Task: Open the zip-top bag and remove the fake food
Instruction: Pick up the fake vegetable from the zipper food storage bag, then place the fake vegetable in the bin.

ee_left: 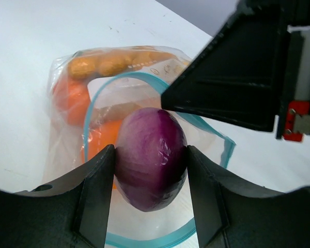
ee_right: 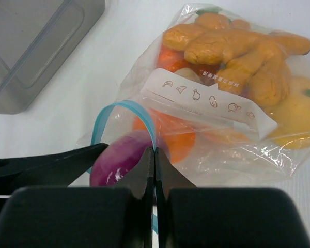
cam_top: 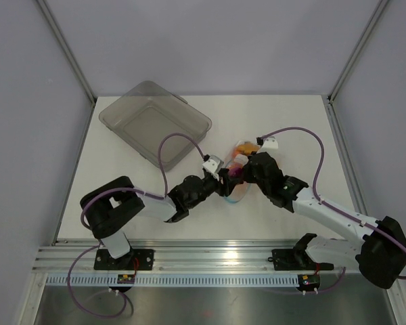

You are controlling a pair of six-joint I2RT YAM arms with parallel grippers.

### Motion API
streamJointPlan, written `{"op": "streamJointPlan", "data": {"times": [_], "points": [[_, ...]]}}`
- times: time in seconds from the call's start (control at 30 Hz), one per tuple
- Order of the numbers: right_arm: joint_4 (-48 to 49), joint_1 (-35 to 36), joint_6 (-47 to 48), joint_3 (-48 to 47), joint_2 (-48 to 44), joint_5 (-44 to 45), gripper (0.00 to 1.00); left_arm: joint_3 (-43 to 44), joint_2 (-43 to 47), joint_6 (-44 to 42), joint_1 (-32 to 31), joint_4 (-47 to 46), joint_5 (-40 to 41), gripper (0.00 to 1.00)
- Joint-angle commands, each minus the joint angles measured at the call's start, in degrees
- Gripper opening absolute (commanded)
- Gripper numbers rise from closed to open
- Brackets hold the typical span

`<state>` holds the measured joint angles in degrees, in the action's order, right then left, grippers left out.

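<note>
The zip-top bag [ee_right: 212,150] lies on the white table with its teal zip strip [ee_right: 129,106] standing open in a loop. My right gripper [ee_right: 154,151] is shut on the upper lip of that strip. In the bag's mouth my left gripper [ee_left: 150,155] is shut on a purple piece of fake food [ee_left: 151,155], one finger pressing each side. Orange and yellow fake food [ee_right: 232,49] still lies deeper in the bag. From above, both grippers [cam_top: 224,183] [cam_top: 238,175] meet at the bag [cam_top: 242,150] near mid-table.
A grey translucent tray [cam_top: 155,122] sits at the back left of the table, with nothing seen in it. The right arm's black housing [ee_left: 237,67] hangs close over the bag mouth in the left wrist view. Walls enclose the table's far and side edges.
</note>
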<state>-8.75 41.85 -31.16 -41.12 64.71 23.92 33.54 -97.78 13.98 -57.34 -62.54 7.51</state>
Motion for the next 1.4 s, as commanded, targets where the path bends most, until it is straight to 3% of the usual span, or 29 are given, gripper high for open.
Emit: {"op": "streamJointPlan", "data": {"times": [0.0, 0.17, 0.37, 0.53, 0.67, 0.87, 1.23, 1.37], "points": [[-0.03, -0.45, -0.84, -1.68, 0.42, 1.04, 0.0, 3.19, 3.12, 4.3, 1.79, 6.19, 1.81, 0.29], [-0.21, -0.45, -1.62, -1.42, 0.51, 2.97, 0.0, 3.37, 3.73, 8.69, 2.15, 8.93, -0.03, 0.27], [-0.04, -0.54, -2.5, -0.89, -0.11, 4.29, 0.0, 7.85, 6.45, 10.98, 2.23, 23.57, 0.23, 0.27], [-0.12, -0.54, -2.59, -0.89, -0.02, 4.38, 0.0, 9.53, 9.53, 13.44, 2.67, 29.84, -1.87, 0.28], [-0.12, -0.62, -2.68, -0.98, 0.24, 4.55, 0.0, 9.35, 10.85, 20.1, 3.9, 34.84, -1.71, 0.27], [-0.12, -0.62, -2.59, -0.8, -0.11, 4.64, 0.0, 6.72, 13.13, 25.92, 8.64, 33.99, -6.97, 0.27], [-0.12, -0.62, -2.51, -0.8, -0.28, 4.38, 0.0, 1.8, 23.32, 26.1, 17.43, 33.45, -8.74, 0.27], [-0.04, -0.62, -2.42, -0.71, -0.28, 4.46, 0.0, -0.66, 27.9, 28.2, 20.69, 33.19, -6.03, 0.26]]}}
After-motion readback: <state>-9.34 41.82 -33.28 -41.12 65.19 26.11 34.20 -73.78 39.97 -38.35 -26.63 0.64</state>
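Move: The left hand already holds the purple fake vegetable in the bag's mouth; the container's middle lies about 29 cm to its left, 18 cm farther out and some 9 cm below. The filled part of the bag is about 6 cm ahead, 6 cm right and 8 cm below, and the orange piece is 2 cm ahead, 1 cm right and 6 cm below. From the right hand, pinching the bag's rim, the purple vegetable is about 5 cm left, 1 cm ahead and roughly level. Keeping its grip on the purple vegetable, the left hand first works almost on the spot at the bag's mouth, easing about 1 cm forward, dipping 2 cm and coming back up while it starts to roll its left side down, some 25 degrees in all. It then sweeps away from the bag towards the container, ending about 11 cm left, 4 cm forward and 4 cm higher and turned slightly counter-clockwise, while the right hand stays put with shut fingers still pinching the rim. ##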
